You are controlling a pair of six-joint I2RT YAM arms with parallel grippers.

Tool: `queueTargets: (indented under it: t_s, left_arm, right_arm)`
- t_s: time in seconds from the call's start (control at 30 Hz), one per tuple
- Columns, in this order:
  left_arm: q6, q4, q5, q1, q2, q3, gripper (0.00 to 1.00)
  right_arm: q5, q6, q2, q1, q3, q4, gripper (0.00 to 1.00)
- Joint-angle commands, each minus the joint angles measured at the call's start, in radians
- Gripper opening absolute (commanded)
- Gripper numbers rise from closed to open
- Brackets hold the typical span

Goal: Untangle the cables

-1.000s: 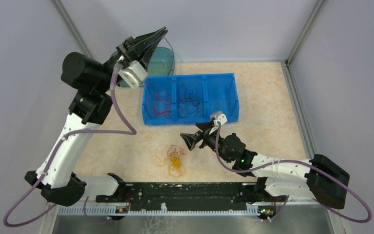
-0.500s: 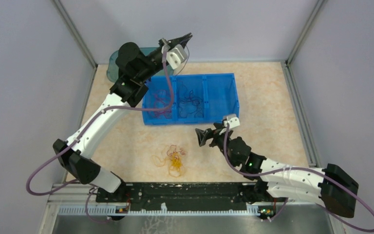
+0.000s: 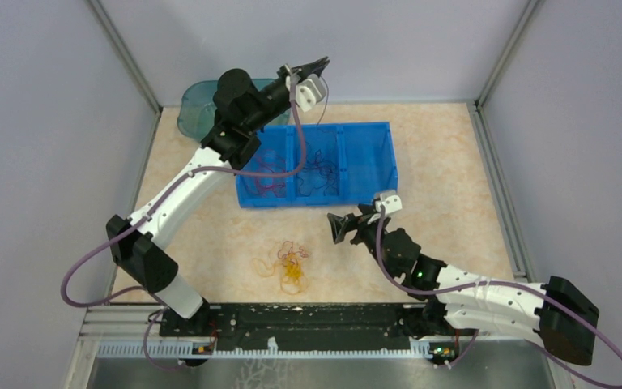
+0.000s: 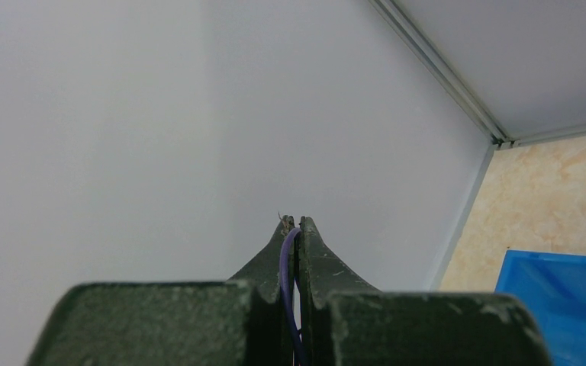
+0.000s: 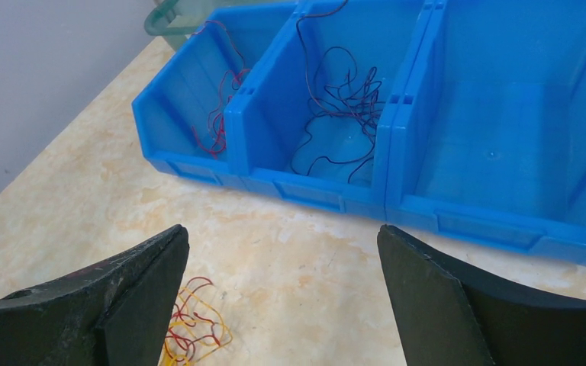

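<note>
High over the back edge of the blue bin point(image 3: 316, 199), my left gripper point(image 3: 321, 62) is shut on a thin dark purple cable point(image 4: 286, 255), which runs down between its fingers point(image 4: 314, 252). A small clump of yellow and red cables point(image 3: 288, 263) lies on the table in front of the bin, also low in the right wrist view point(image 5: 192, 324). Red cables point(image 3: 266, 177) lie in the bin's left compartment and dark cables point(image 3: 321, 168) in its middle one. My right gripper point(image 3: 338, 229) hovers open and empty to the right of the clump.
The bin's right compartment point(image 5: 503, 114) holds nothing. A teal translucent container point(image 3: 194, 109) stands at the back left, beside the bin. Grey walls close the table on three sides. The left arm's mauve cable point(image 3: 291, 166) hangs over the bin.
The left arm has swung from the back left, near the teal container, to the right over the bin's back edge, still shut. The right gripper drew slightly right and stayed open.
</note>
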Motion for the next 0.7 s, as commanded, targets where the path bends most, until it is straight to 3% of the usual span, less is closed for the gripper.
queueTargets:
  t_s: [0.0, 0.27, 0.67]
  left_arm:
    - [0.057, 0.071, -0.013, -0.002, 0.014, 0.003, 0.0]
    - [0.069, 0.065, -0.017, 0.018, 0.087, -0.017, 0.0]
    - [-0.068, 0.029, -0.062, 0.029, 0.169, -0.095, 0.0]
  right_arm:
    - [0.021, -0.01, -0.033, -0.006, 0.002, 0.009, 0.94]
    - [0.071, 0.001, -0.099, -0.006, -0.01, -0.017, 0.94]
    - [0.074, -0.019, -0.098, -0.007, 0.004, -0.036, 0.93]
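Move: The left hand holds up the purple cable's end. The blue bin's middle compartment, where the cable hangs, lies some 47 cm below it, about 3 cm back and 1 cm left. At like depth, the compartment with the red cable is 13 cm left and 3 cm back, the empty one 11 cm right and 3 cm back. The yellow-red tangle lies 27 cm back, 8 cm left. From the right hand, the middle compartment is 14 cm ahead, 7 cm left, 17 cm below. Downward and gathering speed after a slow start, the left hand lowers the cable towards the blue bin's middle compartment, about 11 cm in all, while reaching some 5 cm forward and drifting slightly right. Its shut fingers keep their pinch on the end and tip down roughly 10 degrees. The open, empty right hand edges a centimetre or two right and slightly up. ##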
